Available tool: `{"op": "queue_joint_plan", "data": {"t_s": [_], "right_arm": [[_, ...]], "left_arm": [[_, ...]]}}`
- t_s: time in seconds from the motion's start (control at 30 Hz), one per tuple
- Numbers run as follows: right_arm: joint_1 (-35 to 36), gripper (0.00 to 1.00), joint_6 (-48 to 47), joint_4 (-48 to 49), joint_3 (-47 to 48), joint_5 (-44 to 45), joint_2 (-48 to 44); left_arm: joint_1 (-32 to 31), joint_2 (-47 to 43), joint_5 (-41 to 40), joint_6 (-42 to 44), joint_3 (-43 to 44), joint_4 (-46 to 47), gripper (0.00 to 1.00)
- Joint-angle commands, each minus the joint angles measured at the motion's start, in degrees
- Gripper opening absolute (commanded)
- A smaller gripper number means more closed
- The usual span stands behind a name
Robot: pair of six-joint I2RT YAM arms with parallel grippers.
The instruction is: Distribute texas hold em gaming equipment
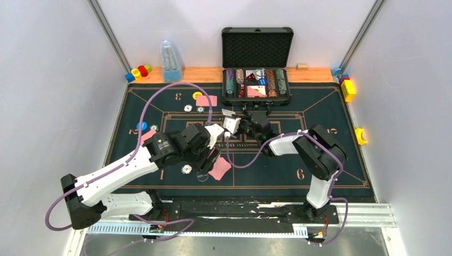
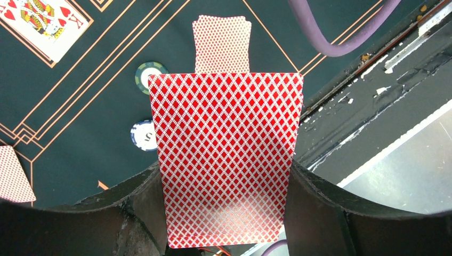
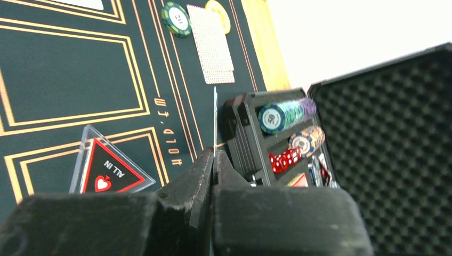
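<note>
My left gripper [image 2: 224, 181] is shut on a red-backed playing card [image 2: 226, 154], gripping it by its two long edges above the green mat; I cannot tell whether it is one card or a stack. Below it lie another red-backed card [image 2: 222, 42], a green chip [image 2: 149, 74] and a white chip [image 2: 143, 136]. My right gripper [image 3: 214, 154] is shut on a thin card seen edge-on [image 3: 215, 114], next to the open chip case [image 3: 256, 138]. From above, the two grippers are close together at mid-mat, left [image 1: 212, 154] and right [image 1: 238, 118].
The black case [image 1: 257, 85] holds rows of chips at the mat's far edge. Cards [image 1: 207, 100], discs [image 1: 196, 95] and chips [image 1: 188, 108] lie at the numbered places. An "ALL IN" triangle [image 3: 109, 168] lies nearby. A blue bottle-like object [image 1: 171, 61] and toy blocks [image 1: 139, 72] line the back.
</note>
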Motion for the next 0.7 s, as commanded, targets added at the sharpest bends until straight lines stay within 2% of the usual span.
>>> {"op": "queue_joint_plan", "data": {"t_s": [0.0,0.17,0.33,0.67], "right_arm": [[1.68,0.00,-6.23,12.28,-1.90,-4.65,2.00],[4.20,0.00,-11.95,13.00,-2.69,-1.79,6.74],[6.79,0.00,-12.54,11.57,-0.17,3.18,10.84],[11.40,0.00,-15.41,11.63,-0.34,5.98,15.09]], "left_arm": [[0.11,-2.21,-1.13,-1.08,0.30,1.14,0.00],[0.13,-2.04,-1.43,-0.85,0.12,1.48,0.00],[0.11,-1.69,-1.69,-0.70,0.06,1.60,0.00],[0.11,-1.48,-1.70,-0.44,0.21,1.55,0.00]]}}
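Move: The right hand still pinches a card; the empty slot next to the king lies about 11 cm left of it, 4 cm back and 10 cm down. At table height too, the ALL IN triangle is about 3 cm left and 4 cm back, the king some 19 cm left and 4 cm back, and two face-down cards 12 cm ahead and 13 cm left. From the deck-holding left hand, that slot is about 20 cm ahead, 3 cm right, 18 cm down. Down some 8 cm, also left and back, the right hand carries its card towards the empty slot. ##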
